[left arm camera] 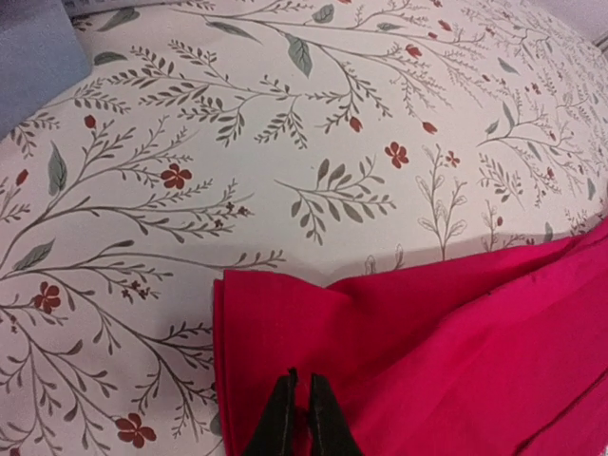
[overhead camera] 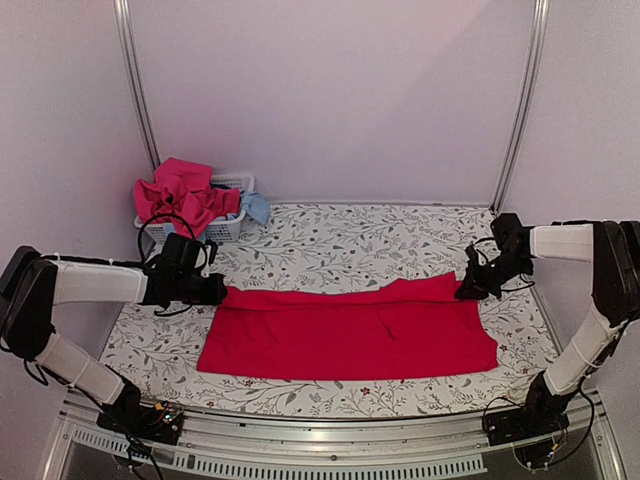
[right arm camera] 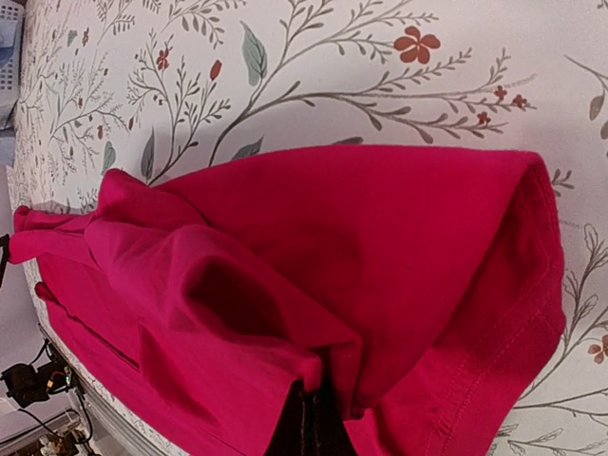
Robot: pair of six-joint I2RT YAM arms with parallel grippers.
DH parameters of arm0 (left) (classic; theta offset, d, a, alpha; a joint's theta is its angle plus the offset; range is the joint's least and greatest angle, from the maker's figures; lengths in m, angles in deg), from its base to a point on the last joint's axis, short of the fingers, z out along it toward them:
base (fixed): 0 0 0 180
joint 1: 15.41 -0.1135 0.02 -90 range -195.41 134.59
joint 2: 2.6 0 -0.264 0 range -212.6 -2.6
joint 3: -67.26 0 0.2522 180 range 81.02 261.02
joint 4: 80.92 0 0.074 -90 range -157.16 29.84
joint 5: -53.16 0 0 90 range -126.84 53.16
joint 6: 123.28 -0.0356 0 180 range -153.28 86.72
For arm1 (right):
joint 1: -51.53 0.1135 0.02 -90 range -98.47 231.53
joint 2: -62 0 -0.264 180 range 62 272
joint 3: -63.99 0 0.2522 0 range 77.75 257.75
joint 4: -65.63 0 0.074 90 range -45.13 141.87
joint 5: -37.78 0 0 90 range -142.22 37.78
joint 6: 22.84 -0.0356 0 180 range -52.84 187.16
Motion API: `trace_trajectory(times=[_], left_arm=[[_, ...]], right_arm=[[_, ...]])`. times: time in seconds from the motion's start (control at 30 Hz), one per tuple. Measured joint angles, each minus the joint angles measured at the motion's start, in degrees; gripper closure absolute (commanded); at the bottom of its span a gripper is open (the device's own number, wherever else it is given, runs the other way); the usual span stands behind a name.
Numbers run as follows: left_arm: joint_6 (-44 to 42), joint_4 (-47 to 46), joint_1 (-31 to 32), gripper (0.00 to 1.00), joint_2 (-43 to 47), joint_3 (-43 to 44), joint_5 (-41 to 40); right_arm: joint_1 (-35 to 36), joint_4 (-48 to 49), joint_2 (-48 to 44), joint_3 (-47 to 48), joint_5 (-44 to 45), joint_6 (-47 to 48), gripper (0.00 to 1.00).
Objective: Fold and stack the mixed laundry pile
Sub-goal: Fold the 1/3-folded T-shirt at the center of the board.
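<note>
A large bright red cloth (overhead camera: 350,335) lies spread flat across the middle of the flower-print table, its far edge folded over. My left gripper (overhead camera: 222,290) is at its far left corner. In the left wrist view the gripper (left arm camera: 300,385) is shut on a layer of the red cloth (left arm camera: 427,323). My right gripper (overhead camera: 468,290) is at the far right corner. There the gripper (right arm camera: 309,399) is shut on a bunched fold of the red cloth (right arm camera: 380,247). The rest of the laundry pile, pink-magenta pieces (overhead camera: 180,195) and a light blue one (overhead camera: 257,207), sits in the basket.
A white slatted basket (overhead camera: 225,228) stands at the table's far left corner, behind my left arm. Metal frame posts (overhead camera: 135,80) and white walls close in the back and sides. A metal rail (overhead camera: 320,440) runs along the near edge.
</note>
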Motion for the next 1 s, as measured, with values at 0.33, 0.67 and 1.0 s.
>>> trace_trajectory(times=[0.33,0.67,1.0], left_arm=[[8.26,13.18,0.02,0.58,2.71,2.75,-0.24],[10.78,15.13,-0.98,0.5,-0.85,5.99,5.31],[15.32,19.17,-1.09,0.5,-0.76,5.99,6.84]], right_arm=[[-0.02,-5.64,-6.01,-1.05,0.15,-1.4,0.49],[-0.07,-5.64,-2.16,3.39,-4.5,-1.4,0.47],[-0.09,-6.08,0.81,4.76,-5.79,-0.39,0.58]])
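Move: Both hands are still shut on the T-shirt's turned-over flap, low over the cloth. The shirt's middle lies about 10 cm back and 30 cm right of the left hand, and about 10 cm back and 29 cm left of the right hand. The shirt's far edge runs roughly 4 cm ahead of the left hand and 5 cm ahead of the right. The laundry basket stands some 27 cm ahead of the left hand and 13 cm to its left. Both hands let go of the T-shirt's flap, fingers opening to about half. The left keeps easing back along the shirt's left end towards its near edge, some 3.5 cm and slightly down, its fingers tipping about 20 degrees steeper. The right draws back 2 cm while rising, then returns forward, ending about 2 cm higher and slightly left, over the flap. ##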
